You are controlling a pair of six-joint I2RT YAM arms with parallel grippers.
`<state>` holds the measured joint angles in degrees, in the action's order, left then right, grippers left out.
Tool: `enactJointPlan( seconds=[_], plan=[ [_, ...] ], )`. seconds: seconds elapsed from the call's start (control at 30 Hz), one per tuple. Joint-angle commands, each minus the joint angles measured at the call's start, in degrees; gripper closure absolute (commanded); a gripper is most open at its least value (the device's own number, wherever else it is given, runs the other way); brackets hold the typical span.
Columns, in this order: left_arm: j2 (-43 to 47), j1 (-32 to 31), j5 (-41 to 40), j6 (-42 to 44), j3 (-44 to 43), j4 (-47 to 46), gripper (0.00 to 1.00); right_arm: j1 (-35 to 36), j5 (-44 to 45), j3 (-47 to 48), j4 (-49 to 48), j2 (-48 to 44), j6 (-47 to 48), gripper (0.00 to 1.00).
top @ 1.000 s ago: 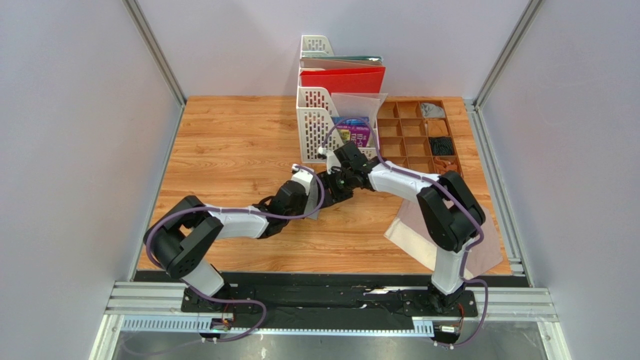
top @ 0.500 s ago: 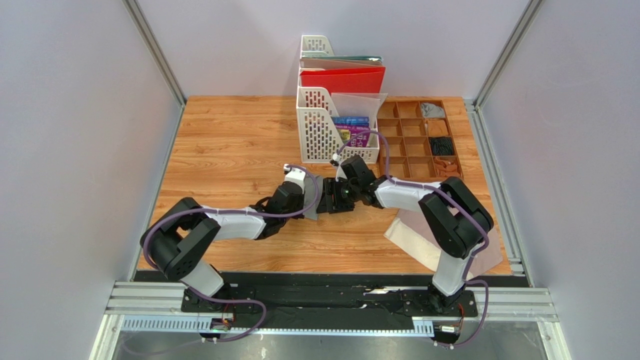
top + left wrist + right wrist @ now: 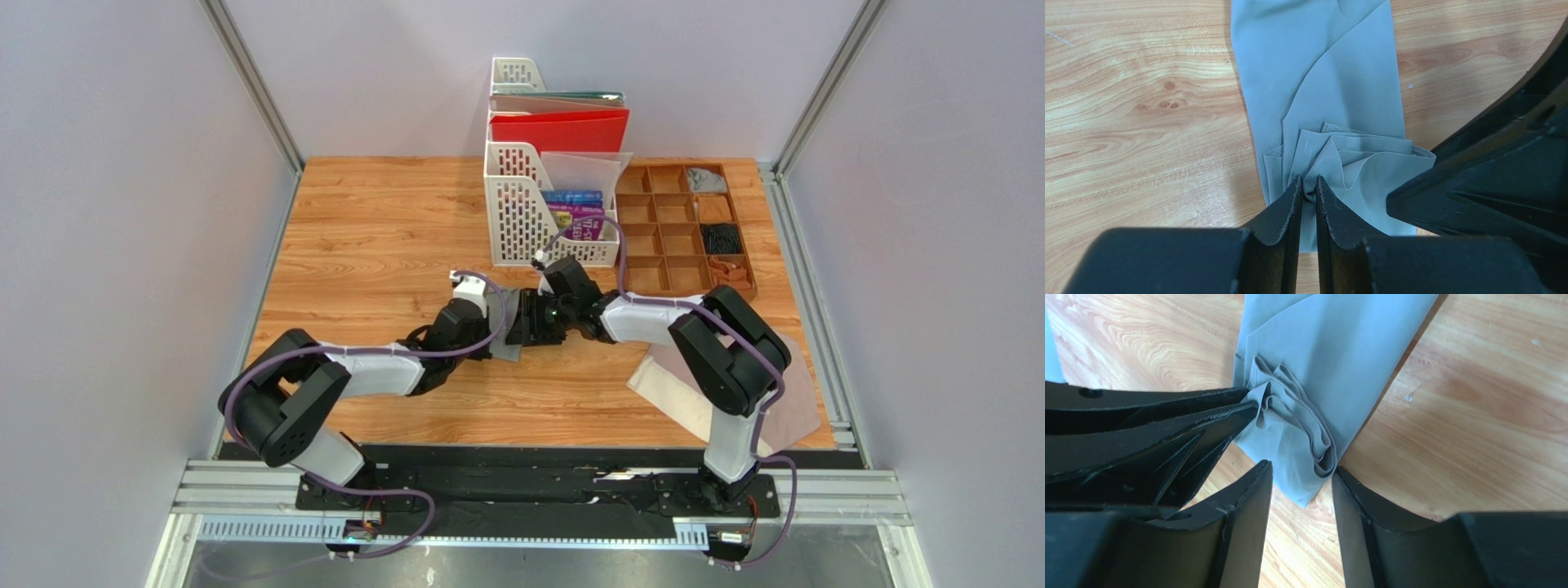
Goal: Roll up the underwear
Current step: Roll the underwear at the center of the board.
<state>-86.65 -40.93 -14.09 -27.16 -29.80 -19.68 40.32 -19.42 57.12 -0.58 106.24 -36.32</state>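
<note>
The grey underwear point(image 3: 1333, 73) lies on the wooden table as a long folded strip, its near end bunched into folds point(image 3: 1290, 416). My left gripper point(image 3: 1309, 185) is shut on a pinch of those folds. My right gripper point(image 3: 1300, 474) faces it from the other side, open, with its fingers either side of the strip's corner. In the top view the two grippers, left point(image 3: 513, 322) and right point(image 3: 537, 321), meet mid-table over the grey cloth point(image 3: 504, 352). A pale pinkish-beige underwear point(image 3: 672, 377) lies flat at the right, partly under the right arm.
White file racks point(image 3: 528, 208) holding a red folder point(image 3: 559, 126) stand just behind the grippers. A wooden compartment tray point(image 3: 687, 227) with small items sits at the back right. Metal frame posts and grey walls border the table.
The right gripper has moved slightly left and toward the near edge. The right jaws have narrowed a little. The left grip is unchanged.
</note>
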Motion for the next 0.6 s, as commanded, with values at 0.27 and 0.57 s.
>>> enactJointPlan(
  seconds=[0.27,0.57],
  plan=[
    [3.33,0.85,1.61,-3.69,2.73,0.43,0.77,0.99,6.32,3.26,4.0,2.75,1.24,0.95],
    [13.08,0.85,3.45,-6.33,3.78,6.15,0.45,1.87,8.78,3.79,7.43,1.17,3.44,1.0]
  ],
)
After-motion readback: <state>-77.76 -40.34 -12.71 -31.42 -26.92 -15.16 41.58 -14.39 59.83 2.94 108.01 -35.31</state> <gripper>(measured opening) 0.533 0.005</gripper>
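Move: Both hands are at the near, rolled-up end of the narrow grey underwear. The right hand's open fingers straddle its right edge, with the spot to grip about 1 cm down and 1 cm ahead. The left hand still pinches this rolled end near its left side, about 4 cm to the left of that spot and 1 cm ahead of it. From the right hand, the white file box stands some 20 cm ahead and 4 cm right; the wooden tray lies roughly 18 cm ahead and 27 cm right. The right hand sinks about 1 cm with barely any forward drift, and its half-open fingers shut completely, pinching the stacked layers at the right edge of the rolled end; it then holds there, nearly still. Only once that grip is almost closed does the left hand open its fingers to about half, let go of the left side of the roll and draw off about 2.5 cm up, back and a little to the left. ##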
